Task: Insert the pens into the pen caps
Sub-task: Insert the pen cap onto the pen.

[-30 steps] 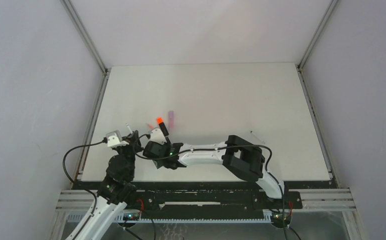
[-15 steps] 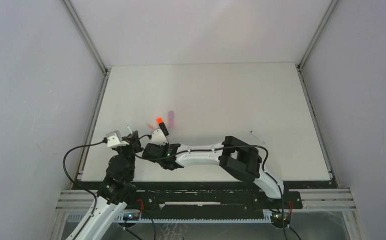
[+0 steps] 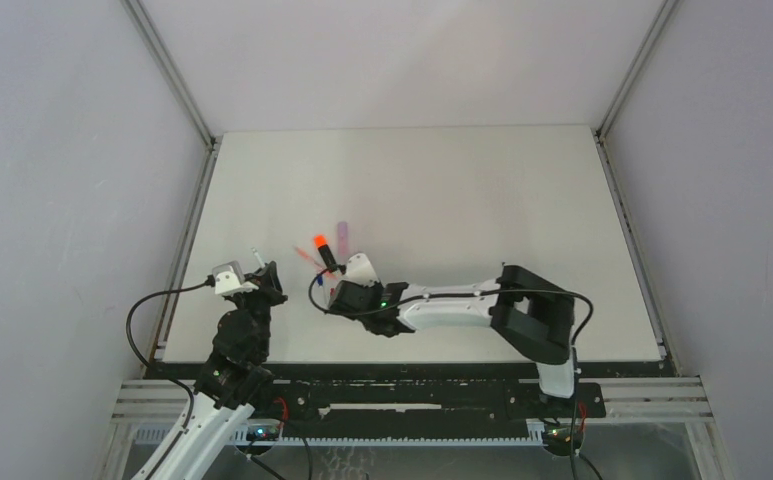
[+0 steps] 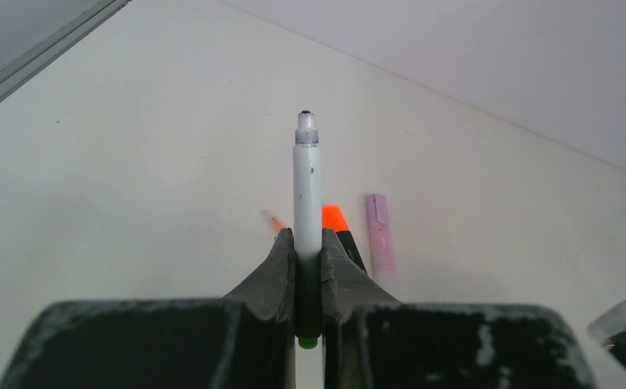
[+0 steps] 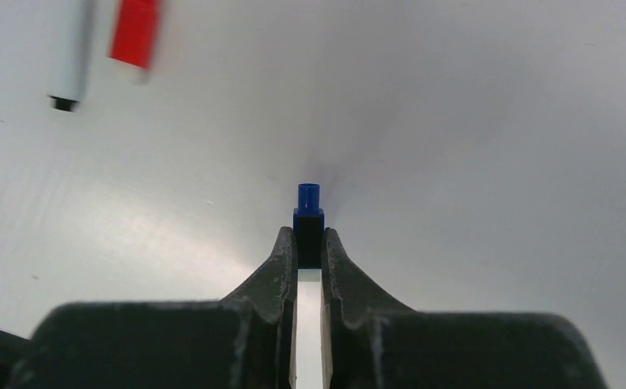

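My left gripper [image 4: 308,243] is shut on a thin pale pen [image 4: 307,182] that points away from it, grey tip out front; from above, the left gripper [image 3: 265,276] sits near the table's left front with the pale pen [image 3: 256,257] sticking out. My right gripper [image 5: 308,243] is shut on a small dark blue pen cap [image 5: 308,215] at its fingertips. From above, the right gripper [image 3: 328,290] is just right of the left one. The black orange-tipped highlighter [image 3: 324,250], lilac highlighter [image 3: 343,235] and a thin red pen [image 3: 305,255] lie beyond both.
In the left wrist view the orange-tipped highlighter [image 4: 338,227], lilac highlighter [image 4: 379,231] and red pen [image 4: 274,220] lie close behind the held pen. A white pen end [image 5: 68,61] and a red piece [image 5: 135,32] show blurred in the right wrist view. The table's left rail [image 3: 187,240] is near.
The right gripper has closed on the blue cap and its arm has shifted right, away from the left gripper. The left arm and its pen have stayed put.
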Controlling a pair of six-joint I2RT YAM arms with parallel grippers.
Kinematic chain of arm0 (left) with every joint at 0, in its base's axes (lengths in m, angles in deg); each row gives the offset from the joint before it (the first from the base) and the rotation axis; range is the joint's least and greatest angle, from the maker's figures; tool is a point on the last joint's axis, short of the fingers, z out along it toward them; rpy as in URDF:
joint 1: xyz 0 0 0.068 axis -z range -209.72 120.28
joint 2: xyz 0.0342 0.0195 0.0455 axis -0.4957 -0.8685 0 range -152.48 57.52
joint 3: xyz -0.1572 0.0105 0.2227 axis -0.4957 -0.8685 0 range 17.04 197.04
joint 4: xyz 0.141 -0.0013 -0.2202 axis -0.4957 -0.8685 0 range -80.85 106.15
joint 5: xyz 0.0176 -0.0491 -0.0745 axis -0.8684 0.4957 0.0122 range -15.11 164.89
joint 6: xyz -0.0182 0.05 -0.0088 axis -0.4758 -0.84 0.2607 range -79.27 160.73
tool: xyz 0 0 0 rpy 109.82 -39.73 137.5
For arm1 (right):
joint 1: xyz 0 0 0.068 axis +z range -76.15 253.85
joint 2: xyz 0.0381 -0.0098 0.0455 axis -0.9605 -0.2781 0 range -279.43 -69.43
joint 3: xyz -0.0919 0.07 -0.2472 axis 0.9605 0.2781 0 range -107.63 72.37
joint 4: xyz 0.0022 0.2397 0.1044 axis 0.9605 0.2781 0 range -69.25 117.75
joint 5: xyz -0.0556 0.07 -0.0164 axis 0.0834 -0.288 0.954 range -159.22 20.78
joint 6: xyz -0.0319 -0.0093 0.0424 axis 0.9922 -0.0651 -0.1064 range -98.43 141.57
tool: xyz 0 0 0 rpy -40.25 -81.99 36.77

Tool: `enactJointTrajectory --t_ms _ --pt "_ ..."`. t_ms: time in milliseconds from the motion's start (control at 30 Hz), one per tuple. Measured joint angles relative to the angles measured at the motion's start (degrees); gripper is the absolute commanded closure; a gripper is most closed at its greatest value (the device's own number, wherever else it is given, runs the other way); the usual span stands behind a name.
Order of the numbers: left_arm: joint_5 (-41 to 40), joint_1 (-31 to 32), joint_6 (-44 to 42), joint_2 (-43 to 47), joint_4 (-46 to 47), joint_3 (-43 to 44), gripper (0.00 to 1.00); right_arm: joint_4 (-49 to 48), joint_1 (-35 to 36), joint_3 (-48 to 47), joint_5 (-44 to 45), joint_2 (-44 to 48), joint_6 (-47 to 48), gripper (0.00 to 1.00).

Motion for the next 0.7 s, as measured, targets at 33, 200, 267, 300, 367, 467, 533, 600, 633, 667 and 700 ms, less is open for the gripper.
enactJointTrajectory --t_ms 33,200,267,300,367,467,533,600,633,667,700 --pt "0.00 0.00 0.00 0.00 0.00 0.00 1.00 -0.48 -0.76 2.56 -0.35 2.60 1.29 1.00" --pt "0.00 0.00 0.02 0.00 0.00 0.00 1.00 -4.61 -3.37 9.70 -3.76 10.75 8.35 1.00" --pt "0.02 0.00 0.02 0.00 0.00 0.00 1.00 -6.47 -4.09 11.15 -6.10 11.58 10.80 1.00" --pt "0.00 0.00 0.02 0.00 0.00 0.00 1.00 -7.26 -4.24 11.78 -7.26 11.63 11.96 1.00" --pt "0.00 0.00 0.00 0.00 0.00 0.00 1.00 -7.82 -4.28 12.85 -9.53 11.43 13.88 1.00" --pt "0.00 0.00 0.02 0.00 -0.02 0.00 1.00 -7.82 -4.28 13.38 -11.74 10.97 15.69 0.93" --pt "0.00 0.00 0.02 0.00 -0.02 0.00 1.00 -7.85 -4.28 13.51 -12.68 10.88 16.39 0.84" --pt "-0.02 0.00 0.00 0.00 -0.02 0.00 1.00 -7.85 -4.26 13.57 -13.44 10.88 16.94 0.74" --pt "-0.02 0.00 0.02 0.00 -0.02 0.00 1.00 -7.85 -4.26 13.62 -13.66 10.88 17.03 0.71" --pt "-0.02 0.00 0.02 0.00 -0.02 0.00 1.00 -7.89 -4.26 13.68 -13.81 10.88 17.31 0.68" --pt "-0.02 0.00 0.02 0.00 -0.02 0.00 1.00 -7.93 -4.26 13.81 -13.88 10.88 17.51 0.66"
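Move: The right hand, already holding the blue cap low over the table, is bound for a bare patch about 4 cm to its right, 1 cm back and 1 cm below. The red piece lies some 4 cm ahead and 6 cm left of this hand; the white pen is roughly 5 cm ahead and 8 cm left, both about 1 cm lower. From the left hand, the patch is about 18 cm right, 6 cm back and 15 cm below. The right hand hops about 3.5 cm right, turning some 15 degrees counter-clockwise, and opens off the blue cap. ##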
